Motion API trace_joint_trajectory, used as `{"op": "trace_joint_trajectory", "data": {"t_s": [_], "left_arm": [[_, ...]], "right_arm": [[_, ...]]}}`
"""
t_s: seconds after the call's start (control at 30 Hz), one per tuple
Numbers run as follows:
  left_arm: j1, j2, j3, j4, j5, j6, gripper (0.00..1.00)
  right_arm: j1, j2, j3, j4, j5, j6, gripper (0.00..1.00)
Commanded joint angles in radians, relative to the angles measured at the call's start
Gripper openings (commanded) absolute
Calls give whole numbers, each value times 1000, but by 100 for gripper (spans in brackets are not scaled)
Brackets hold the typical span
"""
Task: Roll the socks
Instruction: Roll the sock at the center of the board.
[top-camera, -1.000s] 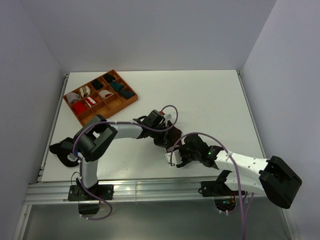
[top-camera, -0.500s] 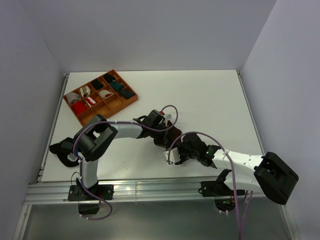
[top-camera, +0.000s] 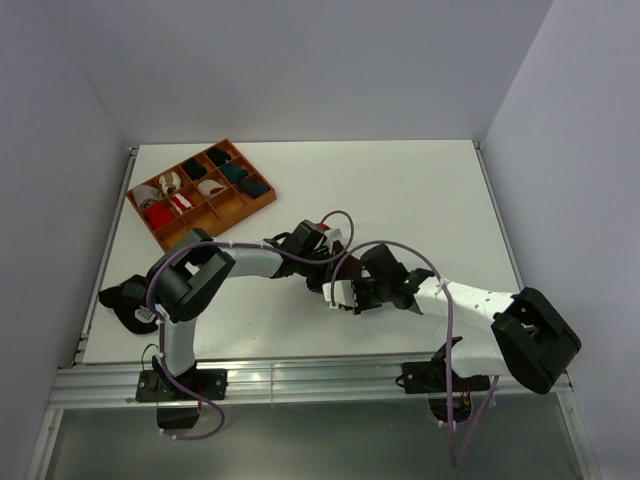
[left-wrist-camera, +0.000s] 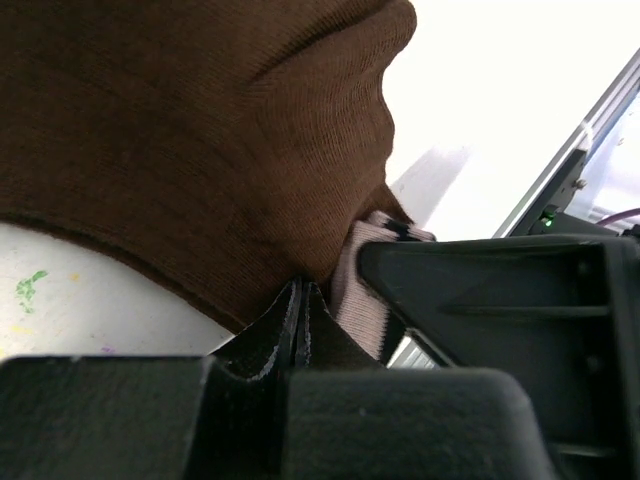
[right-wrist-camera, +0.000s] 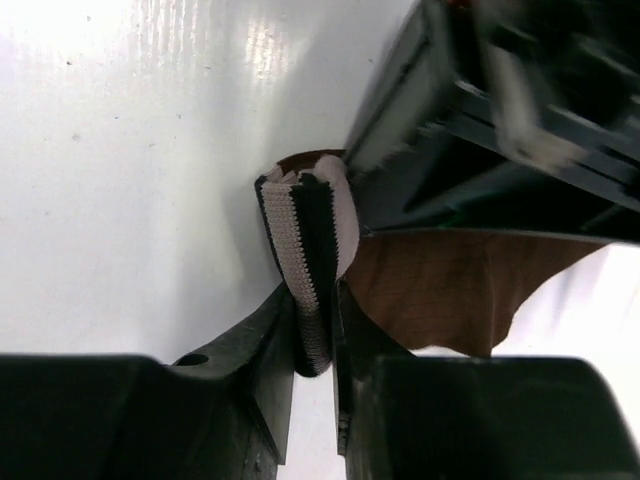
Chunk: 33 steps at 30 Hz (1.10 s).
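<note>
The dark brown socks (top-camera: 347, 266) lie bunched at mid-table between both grippers. In the left wrist view the brown fabric (left-wrist-camera: 200, 130) fills the top, and my left gripper (left-wrist-camera: 300, 305) is shut, pinching its lower edge beside the pale pinkish cuff (left-wrist-camera: 360, 290). In the right wrist view my right gripper (right-wrist-camera: 315, 325) is shut on the striped cuff (right-wrist-camera: 300, 250), which stands folded upward from the jaws, with brown fabric (right-wrist-camera: 440, 290) hanging to the right. The grippers, left (top-camera: 322, 258) and right (top-camera: 350, 290), sit almost touching.
An orange compartment tray (top-camera: 243, 207) with red, white, teal and dark sock bundles stands at the back left. The left gripper's dark body (right-wrist-camera: 500, 120) crowds the right wrist view. The table's near edge rail (top-camera: 300, 375) lies close in front.
My right gripper has moved away from the near edge toward the left gripper, closing on the cuff. The left gripper has barely shifted.
</note>
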Motion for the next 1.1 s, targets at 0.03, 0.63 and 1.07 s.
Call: {"op": "trace_joint_trajectory", "data": {"t_s": [0.03,0.63,1.07], "left_arm": [[16,-29,-90,-30,-107,-17,0],[1,-264,-317,218,-427,-50,5],[-67,-401,-513,547,-392,21,42]], "right_arm": [[-96,36,151,-274,-175,16,21],[-205,625,671,-943,-413,-40,22],[-207,835,860,-987,-415,147,21]]}}
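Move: Right beside both hands lies the sock's striped cuff. The left hand's shut fingers are at the brown edge next to it, with the cuff about 3 cm to their right and 1 cm back; the right hand already has the cuff pinched at its pads. The brown sock body stretches away from there, its middle some 7 cm ahead of the right hand and 2 cm left, roughly 6 cm ahead and 3 cm right of the left hand, flat on the board. Keeping the cuff pinched, the right hand stays nearly in place, bobbing up about 1 cm and settling back 1.5 cm, while its wrist swings some 60 degrees so the fingers come to point down, left and back. Meanwhile the left hand draws off the sock edge about 7 cm to its left, bowing slightly forward, turns around 20 degrees counter-clockwise, and its shut fingers open to nearly half over bare board. ##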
